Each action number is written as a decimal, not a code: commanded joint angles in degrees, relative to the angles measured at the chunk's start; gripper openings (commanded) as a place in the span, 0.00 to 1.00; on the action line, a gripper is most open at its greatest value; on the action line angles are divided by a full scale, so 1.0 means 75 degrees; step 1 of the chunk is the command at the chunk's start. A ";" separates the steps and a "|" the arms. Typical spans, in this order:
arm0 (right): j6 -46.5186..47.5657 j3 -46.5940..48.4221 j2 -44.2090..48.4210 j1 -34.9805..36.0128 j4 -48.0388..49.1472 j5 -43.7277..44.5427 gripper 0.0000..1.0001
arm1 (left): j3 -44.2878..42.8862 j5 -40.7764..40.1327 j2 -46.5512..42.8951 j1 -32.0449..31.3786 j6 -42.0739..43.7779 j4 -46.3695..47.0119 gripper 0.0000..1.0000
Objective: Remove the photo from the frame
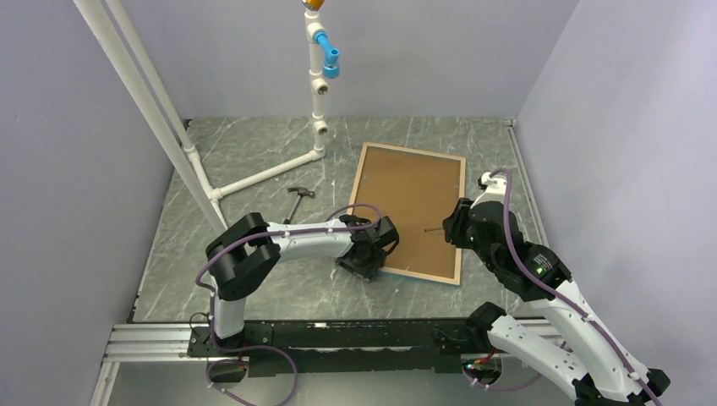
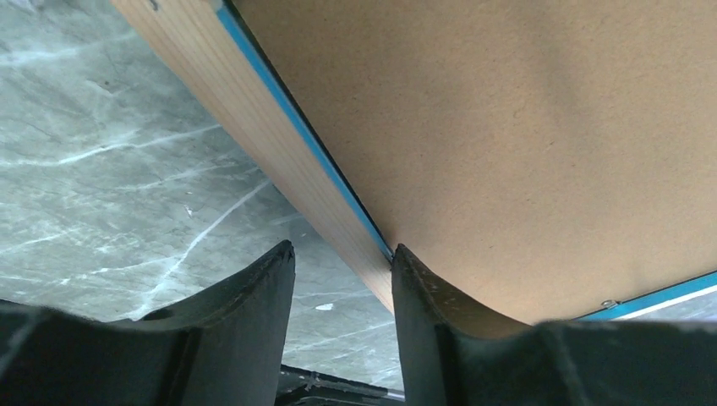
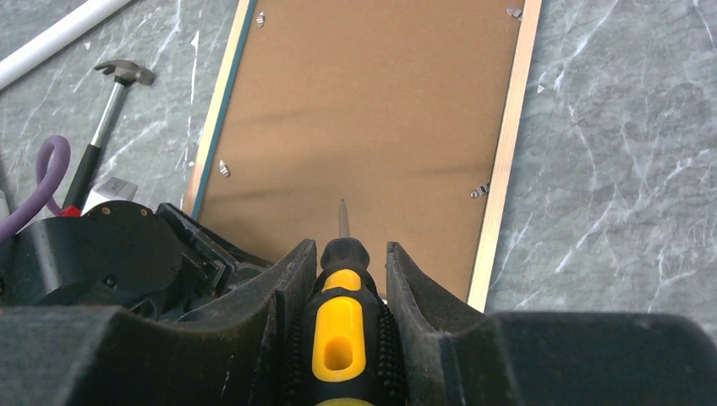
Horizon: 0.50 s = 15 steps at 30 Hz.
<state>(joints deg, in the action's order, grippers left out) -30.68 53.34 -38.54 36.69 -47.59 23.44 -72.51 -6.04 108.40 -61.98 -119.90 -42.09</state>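
The frame (image 1: 373,173) lies face down on the table, its brown backing board (image 1: 410,207) up inside a pale wood rim (image 2: 270,152). The photo is hidden under the board. My left gripper (image 1: 370,256) is at the frame's near-left corner. In the left wrist view, the left gripper (image 2: 342,250) stands open astride the rim: one fingertip (image 2: 404,258) touches the board's edge and the other stands clear of the wood. My right gripper (image 3: 351,247) is shut on a yellow-and-black screwdriver (image 3: 341,326), whose shaft points over the board.
A small hammer (image 1: 298,201) lies left of the frame. A white pipe stand (image 1: 317,93) rises at the back, with a pipe running along the table. Metal clips (image 3: 223,168) hold the board along the rim. Grey walls close in both sides.
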 commanded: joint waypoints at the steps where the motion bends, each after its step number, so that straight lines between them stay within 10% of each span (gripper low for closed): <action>1: -0.0092 0.0083 0.0058 0.0032 0.0072 -0.0019 0.00 | -0.0137 -0.0622 0.0239 -0.0088 -0.1483 -0.1554 0.46; 15: 0.0012 -0.0029 -0.0322 0.0022 0.0255 -0.0259 0.00 | 0.0691 -0.1969 0.0276 0.0634 0.3121 -0.0665 0.10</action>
<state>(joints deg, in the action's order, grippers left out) -30.68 53.34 -40.14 36.69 -47.62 23.14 -71.96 -10.94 107.85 -58.08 -111.46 -43.18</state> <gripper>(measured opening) 0.360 0.278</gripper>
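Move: The frame lies face down, and its near wooden bar is already between the left hand's open fingertips, about 1 cm below the hand point, with one finger at the inner blue lip. From this hand the bar's left corner is some 9 cm to the left and 2 cm ahead, its right corner about 21 cm to the right and 4 cm back. The hammer lies roughly 23 cm left and 14 cm ahead. From the right hand, the gripped spot is about 20 cm left, 3 cm back and 22 cm below. The left hand closes its fingers from about half open to a narrow gap, pinching the frame's near bar with one finger outside and the other against the inner edge, while it travels level about 3 cm forward and 3 cm left, tilting only some 5 degrees and dragging the bar along. The right hand stays practically in place, sinking under 1 cm at the end, and keeps its hold on the screwdriver above the backing board. ##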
